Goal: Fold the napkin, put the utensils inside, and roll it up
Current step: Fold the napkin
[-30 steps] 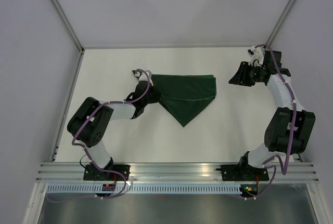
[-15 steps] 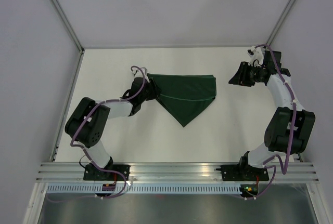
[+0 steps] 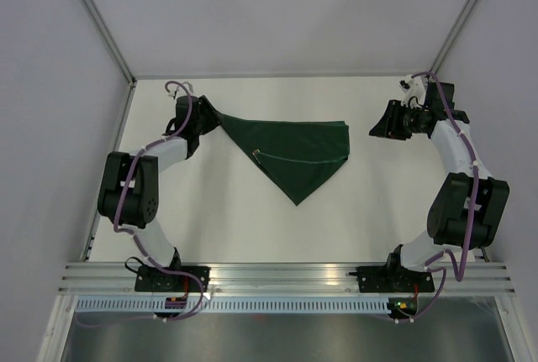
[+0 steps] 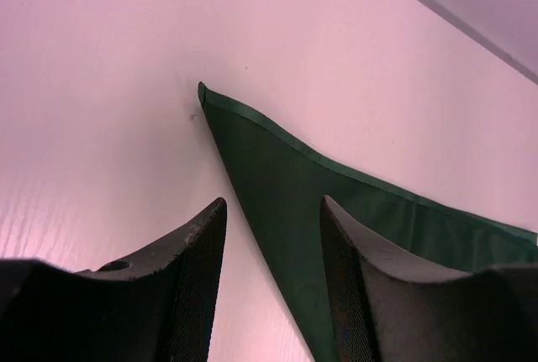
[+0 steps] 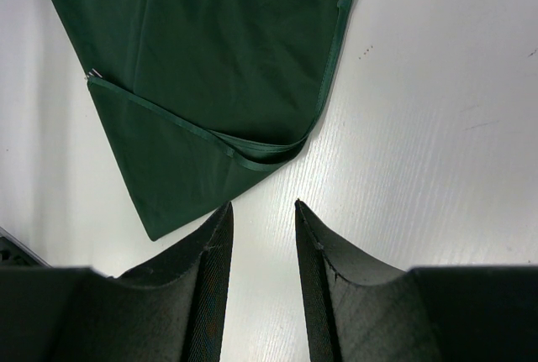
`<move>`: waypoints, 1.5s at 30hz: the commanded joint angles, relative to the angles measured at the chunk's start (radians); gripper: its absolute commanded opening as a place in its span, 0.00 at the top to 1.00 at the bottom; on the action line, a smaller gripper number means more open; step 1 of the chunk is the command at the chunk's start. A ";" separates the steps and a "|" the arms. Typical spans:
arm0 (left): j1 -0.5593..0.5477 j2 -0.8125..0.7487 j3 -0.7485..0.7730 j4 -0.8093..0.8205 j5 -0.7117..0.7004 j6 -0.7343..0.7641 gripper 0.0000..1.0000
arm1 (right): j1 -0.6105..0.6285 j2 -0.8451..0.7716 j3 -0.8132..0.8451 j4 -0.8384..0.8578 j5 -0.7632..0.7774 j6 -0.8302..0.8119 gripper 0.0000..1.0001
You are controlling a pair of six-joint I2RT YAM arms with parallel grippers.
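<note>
The dark green napkin (image 3: 303, 148) lies folded into a rough triangle on the white table, with a smaller flap folded over its lower half (image 5: 160, 160). A tiny silver tip (image 5: 92, 75) shows at the flap's left corner. The rest of the utensils is hidden. My left gripper (image 3: 206, 116) is open just left of the napkin's pointed left corner (image 4: 203, 91). The cloth's edge (image 4: 286, 177) runs under the gap between its fingers and is not gripped. My right gripper (image 3: 376, 125) hovers open and empty to the right of the napkin (image 5: 210, 68), above bare table.
The white table (image 3: 378, 202) is boxed in by grey walls at the left, back and right. An aluminium rail (image 3: 286, 274) carrying both arm bases runs along the near edge.
The left gripper has opened and drawn back toward the far left, uncovering the flap's left corner and the silver tip. The right arm has not moved.
</note>
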State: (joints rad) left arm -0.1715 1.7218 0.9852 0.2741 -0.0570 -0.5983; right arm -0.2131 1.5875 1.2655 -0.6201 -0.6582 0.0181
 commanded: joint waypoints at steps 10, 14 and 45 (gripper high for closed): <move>0.035 0.283 0.245 -0.110 0.082 -0.092 0.47 | 0.009 0.012 0.000 0.020 -0.018 -0.010 0.59; 0.036 0.330 0.271 -0.099 0.085 -0.119 0.47 | 0.009 0.012 0.000 0.020 -0.021 -0.010 0.59; 0.064 0.253 0.161 0.267 0.333 -0.015 0.98 | 0.031 0.032 -0.006 0.030 0.009 -0.009 0.61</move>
State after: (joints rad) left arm -0.1085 2.0697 1.1896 0.3412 0.1459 -0.6678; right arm -0.1909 1.6154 1.2640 -0.6193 -0.6544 0.0181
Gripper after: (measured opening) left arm 0.026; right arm 0.389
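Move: My left hand, half open, is going for the napkin's far left corner, about 7 cm ahead, roughly 1 cm to the left and some 9 cm below. The fork tines poking out at the folded flap's edge lie about 6 cm back and 12 cm to the right of that hand, and the napkin's near point about 22 cm back and 25 cm right. From my right hand the corner is some 16 cm ahead and 49 cm to the left. I sink my left hand about 8 cm while easing some 5 cm forward onto the napkin's far left corner, tipping the fingers down about 10 degrees. Then, nearly still, I shut them from half open and pinch the corner, and start back up about 1.5 cm while drifting a little right, the wrist easing level again. ##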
